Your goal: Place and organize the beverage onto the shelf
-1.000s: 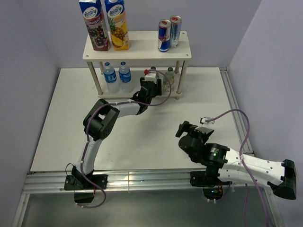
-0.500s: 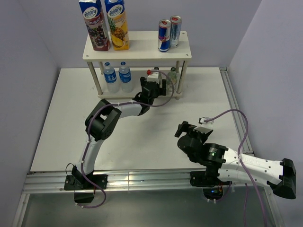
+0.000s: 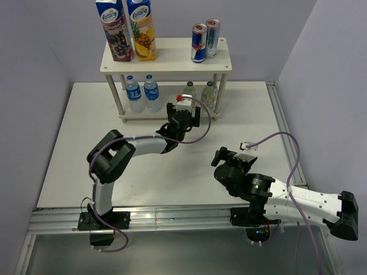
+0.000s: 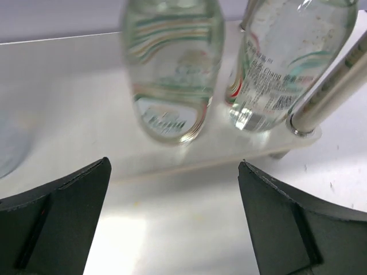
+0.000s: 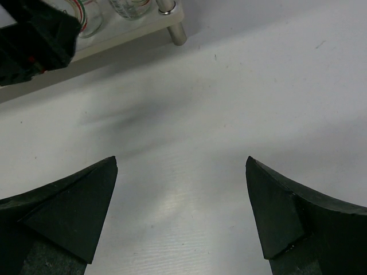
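Note:
The white two-tier shelf (image 3: 166,63) stands at the back. Two juice cartons (image 3: 126,30) and two cans (image 3: 205,41) stand on its top board. Two blue-label water bottles (image 3: 142,93) and two clear glass bottles (image 3: 198,93) stand on the lower board. In the left wrist view both glass bottles (image 4: 172,74) stand upright on the lower board (image 4: 74,120), just beyond my open left gripper (image 4: 175,166), which holds nothing. That left gripper (image 3: 184,114) sits in front of the shelf. My right gripper (image 3: 221,156) is open and empty over bare table (image 5: 189,114).
A shelf leg (image 4: 327,91) stands beside the right glass bottle. The table's metal rail (image 3: 172,217) runs along the near edge, and walls close in the left, back and right sides.
My left gripper has opened off the glass bottle on the lower board and pulled back toward me. The bottle stays standing. The right arm has barely moved.

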Action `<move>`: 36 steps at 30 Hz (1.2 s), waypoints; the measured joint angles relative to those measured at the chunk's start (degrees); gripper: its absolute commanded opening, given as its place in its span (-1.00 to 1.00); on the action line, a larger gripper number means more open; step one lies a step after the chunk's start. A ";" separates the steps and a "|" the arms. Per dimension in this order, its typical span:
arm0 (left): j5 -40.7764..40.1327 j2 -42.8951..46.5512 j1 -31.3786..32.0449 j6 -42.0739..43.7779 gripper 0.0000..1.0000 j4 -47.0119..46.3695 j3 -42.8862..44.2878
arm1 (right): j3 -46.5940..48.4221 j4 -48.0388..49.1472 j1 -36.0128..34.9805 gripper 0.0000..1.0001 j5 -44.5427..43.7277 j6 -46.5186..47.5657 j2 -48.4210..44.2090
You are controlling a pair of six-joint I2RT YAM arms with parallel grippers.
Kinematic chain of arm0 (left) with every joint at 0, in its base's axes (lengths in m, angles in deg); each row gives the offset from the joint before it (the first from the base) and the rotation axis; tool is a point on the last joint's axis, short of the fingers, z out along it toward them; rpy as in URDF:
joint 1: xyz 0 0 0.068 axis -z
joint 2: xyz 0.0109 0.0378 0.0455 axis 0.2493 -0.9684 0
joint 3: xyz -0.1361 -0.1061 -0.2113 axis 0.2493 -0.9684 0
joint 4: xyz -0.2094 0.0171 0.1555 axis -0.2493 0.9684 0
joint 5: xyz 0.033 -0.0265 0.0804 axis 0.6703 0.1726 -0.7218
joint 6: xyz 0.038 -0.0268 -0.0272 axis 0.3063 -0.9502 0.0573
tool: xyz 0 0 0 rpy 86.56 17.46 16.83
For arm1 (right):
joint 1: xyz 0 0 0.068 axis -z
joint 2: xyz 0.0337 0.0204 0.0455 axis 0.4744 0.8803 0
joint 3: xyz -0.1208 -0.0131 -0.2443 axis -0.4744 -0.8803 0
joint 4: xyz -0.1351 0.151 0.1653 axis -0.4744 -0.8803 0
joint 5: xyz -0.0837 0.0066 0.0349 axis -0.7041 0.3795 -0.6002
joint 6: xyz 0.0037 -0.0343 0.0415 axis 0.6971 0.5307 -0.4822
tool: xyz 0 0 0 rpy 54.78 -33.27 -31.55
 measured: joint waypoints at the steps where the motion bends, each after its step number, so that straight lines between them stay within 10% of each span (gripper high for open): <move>1: -1.01 2.14 0.46 -0.04 0.99 0.20 -2.12 | 0.00 0.07 0.00 1.00 0.00 0.00 0.22; 14: -16.26 29.97 19.08 -21.29 0.99 34.03 -13.88 | 3.19 1.53 -1.20 1.00 3.67 7.39 -2.80; 23: -33.22 39.58 28.50 -33.00 0.97 71.36 5.97 | 25.68 4.07 -3.63 1.00 7.26 21.79 -1.64; 36: -41.75 70.42 33.55 -8.72 0.99 57.42 10.34 | 26.01 4.44 -3.91 1.00 6.01 27.19 -1.73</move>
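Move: The glass bottle I have just set down stands on the lower shelf about 8 cm ahead of my open left hand, 1 cm to its right and some 3 cm lower. The other glass bottle is roughly 8 cm to the right of it. The nearer blue-labelled bottle stands about 17 cm to the left of the first glass bottle, the farther one about 26 cm. From my right hand, the first glass bottle lies some 31 cm ahead, 15 cm left and slightly below. My left hand, wide open and already clear of the glass bottle, draws straight back from the shelf some 22 cm with a slight rise, then swings steeply up and to the left, fast, the wrist rolling nearly 30 degrees so its left side drops. Meanwhile my empty right hand lifts about 20 cm, turning some 15 degrees counter-clockwise and tipping up, then sinks a little; both stay open. ##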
